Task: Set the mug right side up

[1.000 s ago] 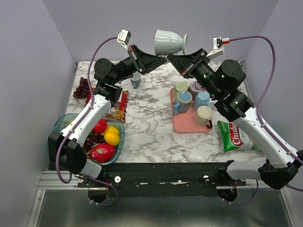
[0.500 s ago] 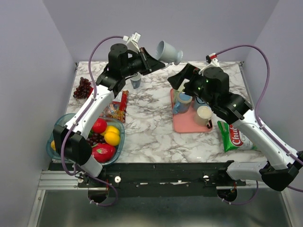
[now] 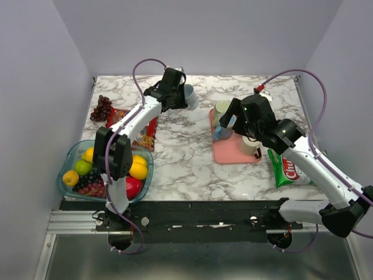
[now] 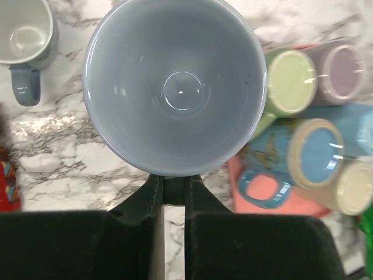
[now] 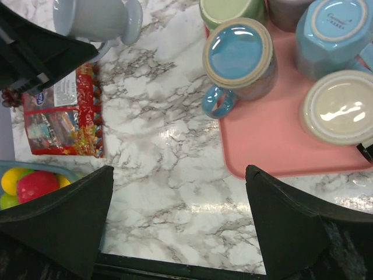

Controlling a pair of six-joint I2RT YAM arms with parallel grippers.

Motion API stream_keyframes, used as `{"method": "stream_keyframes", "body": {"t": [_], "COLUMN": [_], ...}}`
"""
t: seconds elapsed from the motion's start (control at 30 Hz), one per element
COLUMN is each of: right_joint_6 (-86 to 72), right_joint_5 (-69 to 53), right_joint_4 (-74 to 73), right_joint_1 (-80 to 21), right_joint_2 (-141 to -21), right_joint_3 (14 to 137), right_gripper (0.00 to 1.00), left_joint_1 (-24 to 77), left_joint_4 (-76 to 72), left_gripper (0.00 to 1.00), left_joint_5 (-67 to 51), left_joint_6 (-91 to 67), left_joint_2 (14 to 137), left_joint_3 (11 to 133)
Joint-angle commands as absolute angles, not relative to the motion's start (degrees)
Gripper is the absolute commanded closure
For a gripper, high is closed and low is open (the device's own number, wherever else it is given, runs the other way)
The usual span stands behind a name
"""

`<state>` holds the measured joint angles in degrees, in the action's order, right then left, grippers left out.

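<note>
The pale blue-grey mug (image 4: 175,87) faces the left wrist camera with its mouth open, its inside empty. My left gripper (image 4: 173,185) is shut on the mug's handle just below the rim. From above, the mug (image 3: 190,97) sits low over the back of the marble table, at the tip of the left gripper (image 3: 178,93). I cannot tell whether it touches the table. My right gripper (image 5: 180,175) stands wide open over bare marble, holding nothing, left of the pink tray (image 5: 274,149). In its view the mug (image 5: 99,17) shows at the top left.
The pink tray (image 3: 230,153) carries several upside-down mugs. A green chips bag (image 3: 288,169) lies at its right. A small upright mug (image 4: 23,41) stands near the held one. Left side: snack packet (image 3: 143,131), grapes (image 3: 102,108), fruit bowl (image 3: 67,160).
The right gripper let go of the mug, opened wide and drew back down toward the tray. The left arm swung the mug down from high up to the table's back, mouth now upward.
</note>
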<state>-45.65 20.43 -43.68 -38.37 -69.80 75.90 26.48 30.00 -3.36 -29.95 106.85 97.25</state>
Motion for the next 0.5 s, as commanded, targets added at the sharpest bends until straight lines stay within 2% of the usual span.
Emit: {"method": "stream_keyframes", "body": {"t": [0.0, 0.47], "right_joint_6": [-47.3, -45.9], "right_joint_5": [21.4, 21.7], "right_joint_4": [-47.7, -50.2], "right_joint_1": [-38.0, -37.0], "right_joint_2": [-70.2, -71.6], "right_joint_3": [74.6, 73.9], "right_gripper": [0.0, 0.0], "left_joint_1": [27.6, 28.1], "left_joint_4": [29.3, 27.5], "left_gripper": [1.0, 1.0], "left_joint_5": [4.9, 13.8], "left_joint_6": [-26.9, -23.8], "left_joint_2": [111.9, 124.6], "left_joint_3": [103.4, 112.6]}}
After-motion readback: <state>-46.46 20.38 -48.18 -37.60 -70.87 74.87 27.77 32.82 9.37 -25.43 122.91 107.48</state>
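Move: The bare patch where the grey mug in my left fingers is to stand lies about 8 cm ahead, 2 cm right and 14 cm below; the mug already standing is about 8 cm ahead and 8 cm left, the green mug 5 cm ahead and 15 cm right. From my empty right hand the butterfly mug is some 9 cm ahead, 1 cm left, 16 cm below; the cream mug is 2 cm ahead, 9 cm right. Keeping the grey mug pinched by its handle, I bring my left hand down about 8 cm, fast at first and then easing off, and on forward about 5 cm, to the right of the standing mug, rolling its left side up some 15 degrees to level the mug. My right hand, still wide open, sinks 2 to 3 cm over the tray. ##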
